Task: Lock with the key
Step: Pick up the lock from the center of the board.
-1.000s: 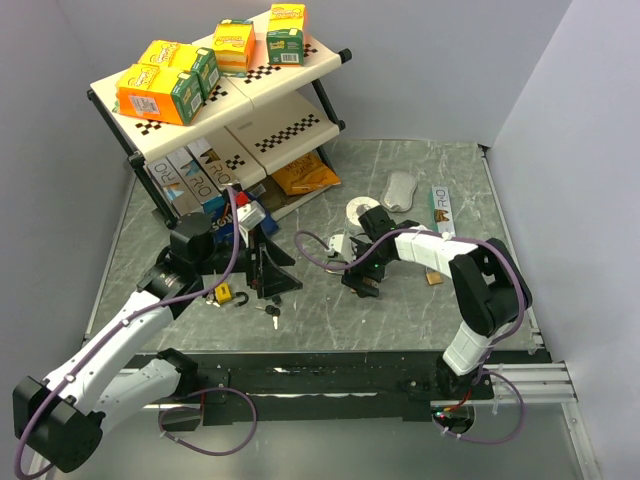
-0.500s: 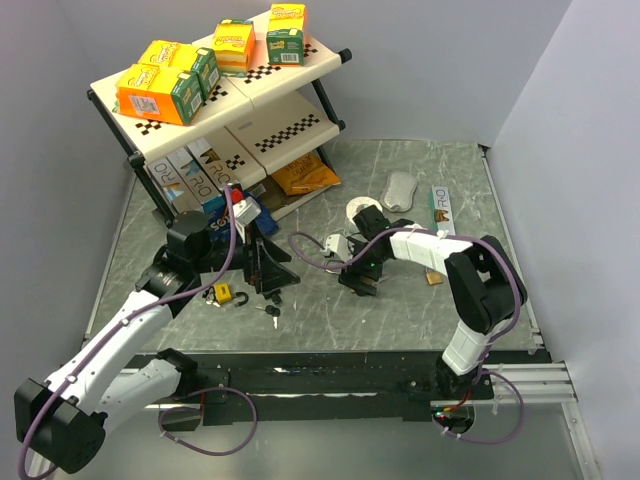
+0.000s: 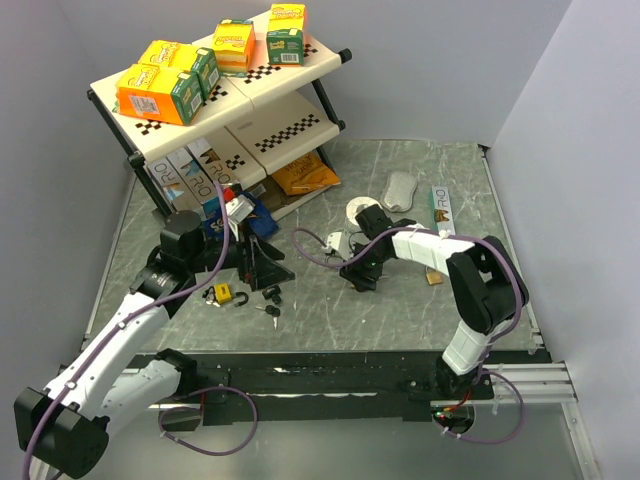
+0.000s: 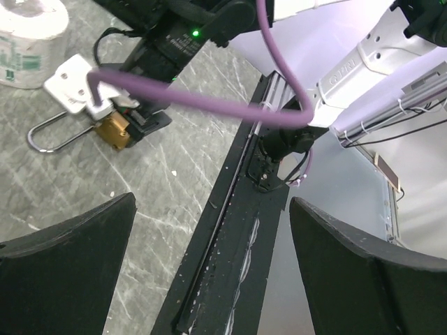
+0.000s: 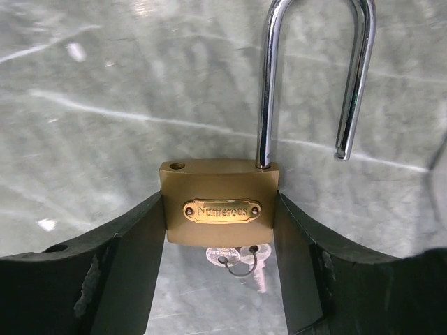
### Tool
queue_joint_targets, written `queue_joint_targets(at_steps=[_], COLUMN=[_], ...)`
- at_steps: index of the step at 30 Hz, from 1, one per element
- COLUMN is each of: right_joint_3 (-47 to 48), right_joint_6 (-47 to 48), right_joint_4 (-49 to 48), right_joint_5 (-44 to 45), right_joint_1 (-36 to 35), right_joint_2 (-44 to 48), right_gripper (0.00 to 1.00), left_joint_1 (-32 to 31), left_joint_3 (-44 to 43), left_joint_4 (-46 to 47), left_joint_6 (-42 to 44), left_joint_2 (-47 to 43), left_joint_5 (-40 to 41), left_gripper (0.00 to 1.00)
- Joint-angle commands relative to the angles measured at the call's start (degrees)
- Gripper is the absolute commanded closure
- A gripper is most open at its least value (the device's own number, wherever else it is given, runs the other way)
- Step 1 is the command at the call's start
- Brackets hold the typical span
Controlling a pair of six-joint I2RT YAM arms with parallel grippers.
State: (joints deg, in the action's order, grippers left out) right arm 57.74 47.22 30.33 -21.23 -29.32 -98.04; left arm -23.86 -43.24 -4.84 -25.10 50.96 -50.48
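A brass padlock (image 5: 219, 192) lies on the grey marble table, its steel shackle (image 5: 314, 77) swung open. A key (image 5: 237, 257) on a ring sticks out of its underside. My right gripper (image 5: 219, 230) has both fingers pressed against the sides of the padlock body. In the top view the right gripper (image 3: 360, 277) is low on the table at centre, and the padlock is hidden under it. The left wrist view shows the same padlock (image 4: 114, 131) from the far side. My left gripper (image 3: 262, 262) hangs open and empty, to the left of it.
A two-tier shelf rack (image 3: 230, 110) with cartons stands at the back left. A yellow padlock (image 3: 224, 294) and a dark key (image 3: 270, 310) lie near the left gripper. A white roll (image 3: 358, 210), a grey oval object (image 3: 400, 188) and a small box (image 3: 440, 205) sit behind the right arm.
My right gripper's fingers have closed in onto the brass padlock's sides. The left arm has pulled back a little to the left and stays open.
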Motion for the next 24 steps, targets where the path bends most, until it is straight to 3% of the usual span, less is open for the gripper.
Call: queue_joint_targets(at_steps=[1, 9, 14, 16, 19, 24], right_joint_3=[1.05, 5.45, 7.74, 8.88, 10.46, 12.4], right_joint_6=[0.06, 0.33, 2.43, 2.26, 1.56, 0.16], right_joint_4=[5.87, 18.17, 26.09, 28.72, 31.19, 32.95], right_joint_5=[-8.64, -18.75, -25.25, -28.06, -31.32, -33.96], right_joint_1=[1.28, 2.43, 2.69, 2.6, 2.51, 1.81], right_joint_2=[6.62, 16.99, 22.62, 24.29, 25.79, 26.67], right_gripper=[0.66, 0.7, 0.71, 0.71, 0.72, 0.72], left_joint_1=[1.62, 2.76, 2.76, 2.68, 1.54, -6.18], left_joint_3=[-0.44, -1.05, -1.23, -0.62, 1.14, -1.05], left_joint_4=[0.88, -1.13, -6.66, -7.11, -5.01, -7.81], left_joint_6=[0.49, 4.96, 19.98, 28.56, 34.49, 44.07], left_joint_2=[-1.04, 0.19, 0.63, -0.24, -0.77, 2.65], left_joint_5=[-1.99, -2.7, -5.5, -7.0, -7.0, -1.31], left_gripper=[0.04, 0.03, 0.01, 0.03, 0.05, 0.09])
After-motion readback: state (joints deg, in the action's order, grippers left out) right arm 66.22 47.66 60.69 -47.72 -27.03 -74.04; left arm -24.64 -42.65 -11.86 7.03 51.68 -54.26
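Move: The brass lock is already between the right hand's fingers, flat on the table with its open shackle reaching left. From that hand the paper roll stands about 15 cm ahead, straight out; the small padlock lies some 16 cm to the right and 2 cm ahead, the orange lock about 21 cm left and 1 cm back. From the left hand, empty and open, the brass lock is roughly 10 cm ahead, 16 cm right and 25 cm below. The brass lock, still pinched by its body, is lifted off the table by the right hand and carried up some 16 cm while drawn back about 10 cm, nearing the left hand's height; the wrist tilts some 25 degrees so the fingers point more to the left. The left hand stays open, rolls about 25 degrees, its forward side rising, and sinks roughly 3 cm. ##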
